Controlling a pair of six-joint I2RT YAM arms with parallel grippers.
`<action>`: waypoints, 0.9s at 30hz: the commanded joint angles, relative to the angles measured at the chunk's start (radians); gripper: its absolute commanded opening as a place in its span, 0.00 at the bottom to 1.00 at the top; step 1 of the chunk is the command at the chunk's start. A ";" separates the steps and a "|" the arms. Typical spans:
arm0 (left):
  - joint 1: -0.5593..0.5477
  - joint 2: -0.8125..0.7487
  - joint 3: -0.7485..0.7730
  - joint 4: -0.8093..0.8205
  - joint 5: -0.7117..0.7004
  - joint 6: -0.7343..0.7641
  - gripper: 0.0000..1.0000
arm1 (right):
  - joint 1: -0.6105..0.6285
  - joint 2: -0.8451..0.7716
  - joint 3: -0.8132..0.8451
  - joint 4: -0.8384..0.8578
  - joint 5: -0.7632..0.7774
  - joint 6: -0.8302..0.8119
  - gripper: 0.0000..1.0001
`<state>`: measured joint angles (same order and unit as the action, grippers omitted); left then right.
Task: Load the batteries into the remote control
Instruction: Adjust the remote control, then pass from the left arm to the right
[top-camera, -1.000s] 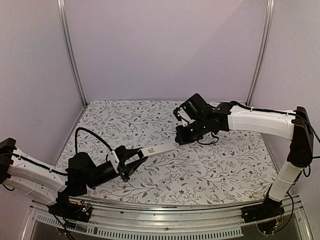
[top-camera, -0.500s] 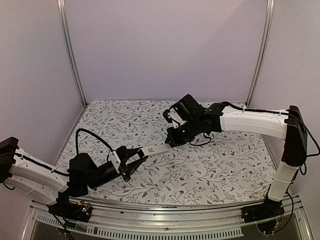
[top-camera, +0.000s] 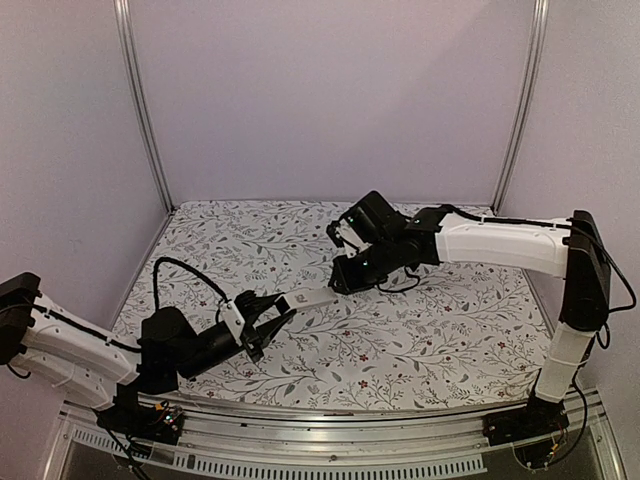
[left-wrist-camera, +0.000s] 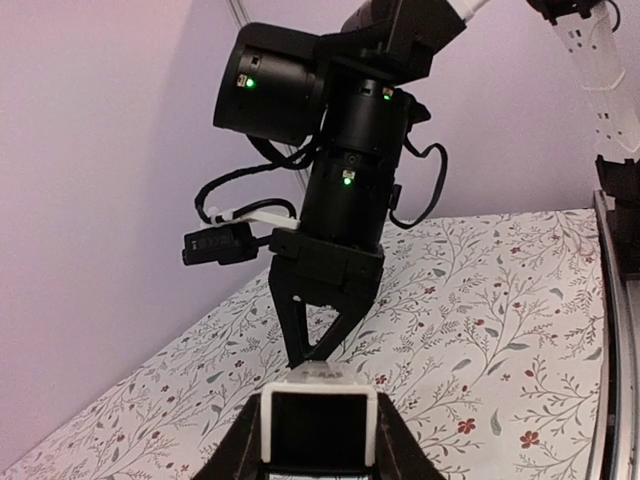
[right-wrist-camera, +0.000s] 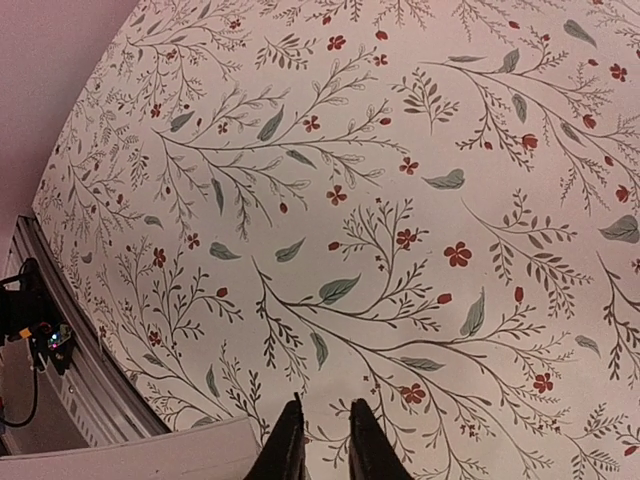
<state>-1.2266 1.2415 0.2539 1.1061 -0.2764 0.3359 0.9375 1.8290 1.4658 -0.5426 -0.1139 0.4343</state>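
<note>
My left gripper (top-camera: 268, 315) is shut on the near end of the white remote control (top-camera: 315, 297) and holds it off the table, pointing to the right and away. In the left wrist view the remote control (left-wrist-camera: 320, 425) shows end-on between the jaws, with a dark face. My right gripper (top-camera: 340, 285) hangs at the remote's far end, and its black fingers (left-wrist-camera: 300, 320) taper to tips right above that end. Seen from the right wrist, the right gripper (right-wrist-camera: 322, 420) stands open by a narrow gap, nothing in it, and the remote control (right-wrist-camera: 150, 455) lies just to its left. The batteries are out of view.
A floral cloth (top-camera: 440, 330) covers the table. Purple walls with metal posts (top-camera: 140, 100) close the back and sides. An aluminium rail (top-camera: 330, 455) runs along the near edge, and it shows as the rail (right-wrist-camera: 70, 370) in the right wrist view. A black cable (top-camera: 185, 268) loops above the left arm.
The right arm has shifted a little left, its gripper still at the remote's far end. The left arm and the remote have barely moved.
</note>
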 joint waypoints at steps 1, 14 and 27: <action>-0.014 -0.037 0.049 -0.123 -0.061 -0.065 0.00 | -0.042 -0.046 -0.035 -0.009 0.053 -0.022 0.25; -0.014 -0.107 0.139 -0.356 -0.387 -0.412 0.00 | -0.005 -0.300 -0.274 0.377 0.209 -0.443 0.62; -0.008 -0.057 0.284 -0.531 -0.472 -0.591 0.00 | 0.132 -0.300 -0.507 1.066 -0.082 -1.179 0.85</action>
<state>-1.2285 1.1805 0.5011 0.6346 -0.7151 -0.1936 1.0599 1.4372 0.8875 0.3820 -0.1532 -0.5766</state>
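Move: The left hand still grips the remote control by its near end; the remote's middle lies about 4 cm ahead, 5 cm to the right and 1 cm above. From the right hand, whose fingertips are at the remote's far end, that middle lies roughly 4 cm back and 6 cm to the left, at about the same height. Right hand leaves the remote's far end, opens, swings out then back, rising 11 cm, tipping up; left carries remote forward. ##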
